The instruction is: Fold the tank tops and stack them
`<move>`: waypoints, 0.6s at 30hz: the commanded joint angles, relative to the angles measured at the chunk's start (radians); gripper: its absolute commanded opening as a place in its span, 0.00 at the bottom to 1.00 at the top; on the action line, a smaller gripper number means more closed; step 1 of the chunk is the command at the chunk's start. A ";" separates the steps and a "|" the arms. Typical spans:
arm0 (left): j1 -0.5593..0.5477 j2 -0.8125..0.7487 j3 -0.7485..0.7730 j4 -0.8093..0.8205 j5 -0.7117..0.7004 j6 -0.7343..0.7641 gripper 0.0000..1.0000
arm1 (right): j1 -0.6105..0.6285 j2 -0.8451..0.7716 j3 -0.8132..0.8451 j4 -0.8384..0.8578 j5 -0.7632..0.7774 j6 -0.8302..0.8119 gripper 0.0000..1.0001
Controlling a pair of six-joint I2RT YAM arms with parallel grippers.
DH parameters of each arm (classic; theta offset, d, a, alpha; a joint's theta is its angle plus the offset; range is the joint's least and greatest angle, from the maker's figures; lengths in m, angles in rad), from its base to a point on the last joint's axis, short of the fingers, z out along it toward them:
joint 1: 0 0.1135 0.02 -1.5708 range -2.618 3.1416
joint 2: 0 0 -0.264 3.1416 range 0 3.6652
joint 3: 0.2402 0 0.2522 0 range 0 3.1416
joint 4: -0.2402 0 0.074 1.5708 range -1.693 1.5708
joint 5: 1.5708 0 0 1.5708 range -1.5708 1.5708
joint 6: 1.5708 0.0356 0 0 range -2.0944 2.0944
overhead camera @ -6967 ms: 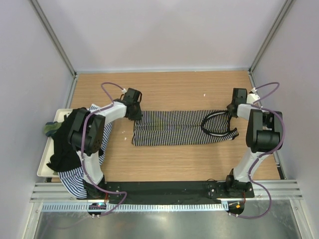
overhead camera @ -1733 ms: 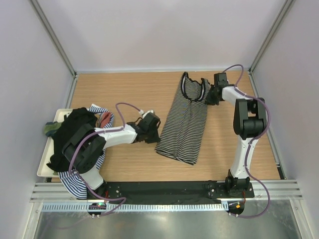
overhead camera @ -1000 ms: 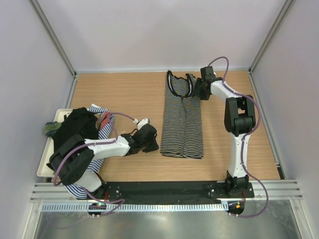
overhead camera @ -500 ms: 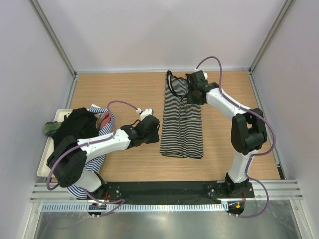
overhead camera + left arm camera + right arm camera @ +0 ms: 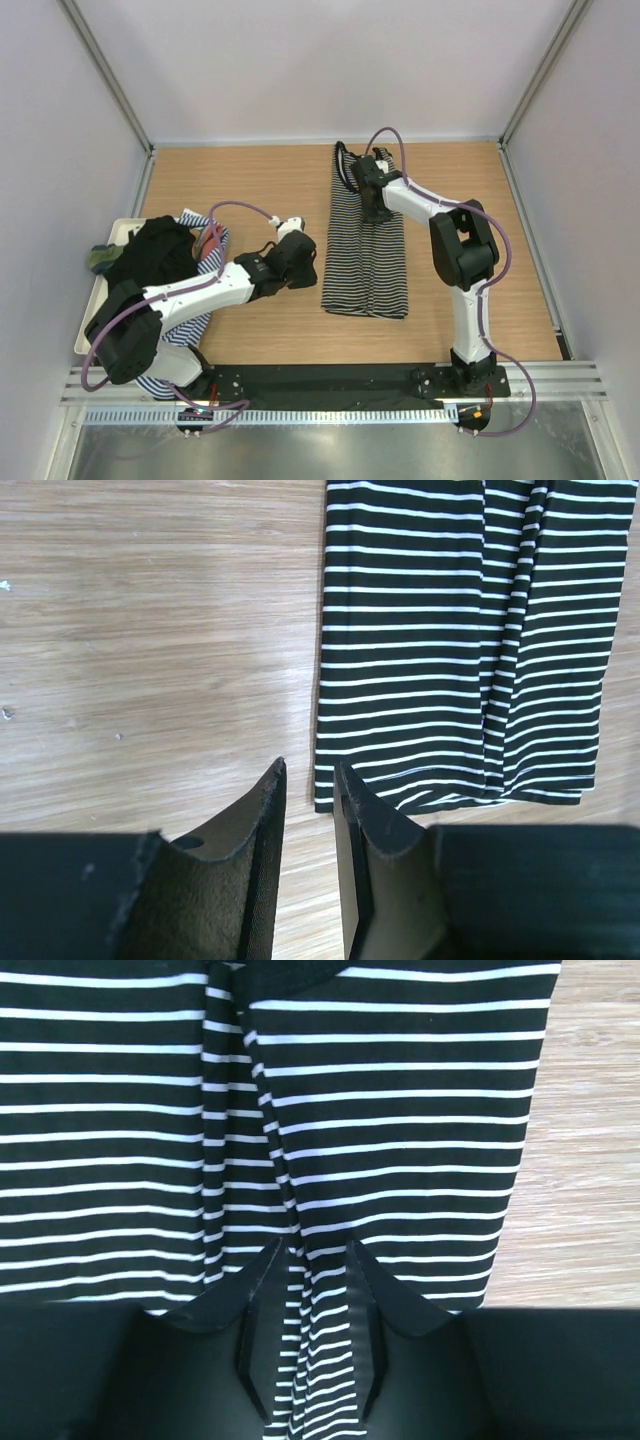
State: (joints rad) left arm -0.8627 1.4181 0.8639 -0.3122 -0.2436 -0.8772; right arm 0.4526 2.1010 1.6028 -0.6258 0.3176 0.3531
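Note:
The black-and-white striped tank top [image 5: 365,260] lies flat on the wooden table as a long narrow strip, straps at the far end. My right gripper [image 5: 374,200] is down on its upper part, just below the straps. In the right wrist view its jaws [image 5: 310,1250] are closing, still open, astride a raised lengthwise ridge of the striped cloth [image 5: 400,1110]. My left gripper [image 5: 308,265] hovers just left of the top's lower part. Its fingers [image 5: 308,770] stand a narrow gap apart over bare wood, with the hem corner [image 5: 450,630] just ahead and to the right. More tank tops are piled at the left: a black one [image 5: 150,255], a blue-and-white striped one [image 5: 205,300] and a green one [image 5: 98,258].
A white tray [image 5: 86,335] at the left table edge holds the pile. Grey walls and metal posts close in the table on three sides. A black rail with both arm bases runs along the near edge.
The right gripper slid left from the strap edge onto the top and is now closing its jaws on a ridge of cloth. The left arm shifted only slightly.

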 commanded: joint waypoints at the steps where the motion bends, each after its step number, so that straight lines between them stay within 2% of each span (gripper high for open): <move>1: -0.001 -0.031 -0.016 -0.001 -0.017 0.020 0.27 | 0.008 0.014 0.060 -0.026 0.066 -0.006 0.31; 2: 0.001 -0.031 -0.017 -0.001 -0.016 0.020 0.26 | 0.012 0.014 0.060 -0.028 0.072 -0.002 0.26; 3: -0.001 -0.034 -0.019 -0.001 -0.014 0.020 0.26 | 0.012 0.013 0.059 -0.025 0.075 -0.002 0.13; 5: -0.001 -0.030 -0.020 -0.001 -0.008 0.020 0.26 | 0.014 0.001 0.049 -0.009 0.058 0.007 0.03; 11: -0.001 -0.015 -0.020 0.008 0.004 0.017 0.25 | 0.012 -0.041 0.051 0.021 -0.015 0.044 0.01; 18: -0.002 -0.001 -0.026 0.028 0.027 0.004 0.25 | 0.014 -0.027 0.078 0.020 -0.029 0.063 0.01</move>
State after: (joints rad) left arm -0.8627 1.4117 0.8444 -0.3115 -0.2287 -0.8780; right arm 0.4591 2.1189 1.6245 -0.6292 0.3035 0.3950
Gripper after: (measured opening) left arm 0.256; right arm 0.027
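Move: The overlapping fold down the middle of the striped tank top lies right under the right fingertips, level with them and about 1 cm lower. The black-trimmed neckline is some 12 cm ahead and 5 cm left of this hand, the bottom hem's middle around 24 cm back and 1 cm left, both a centimetre or two lower. From the left hand, the fold's spot under the right fingers is about 15 cm ahead, 14 cm right and 6 cm down. Shut the right gripper from about a third open, pinching the cloth at the central fold between the fingertips while the hand barely sinks, about 0.5 cm. Keep the fingers pointing down at the table, hold the pinch, then ease the hand about 1 cm to the left, drawing the cloth with it. ##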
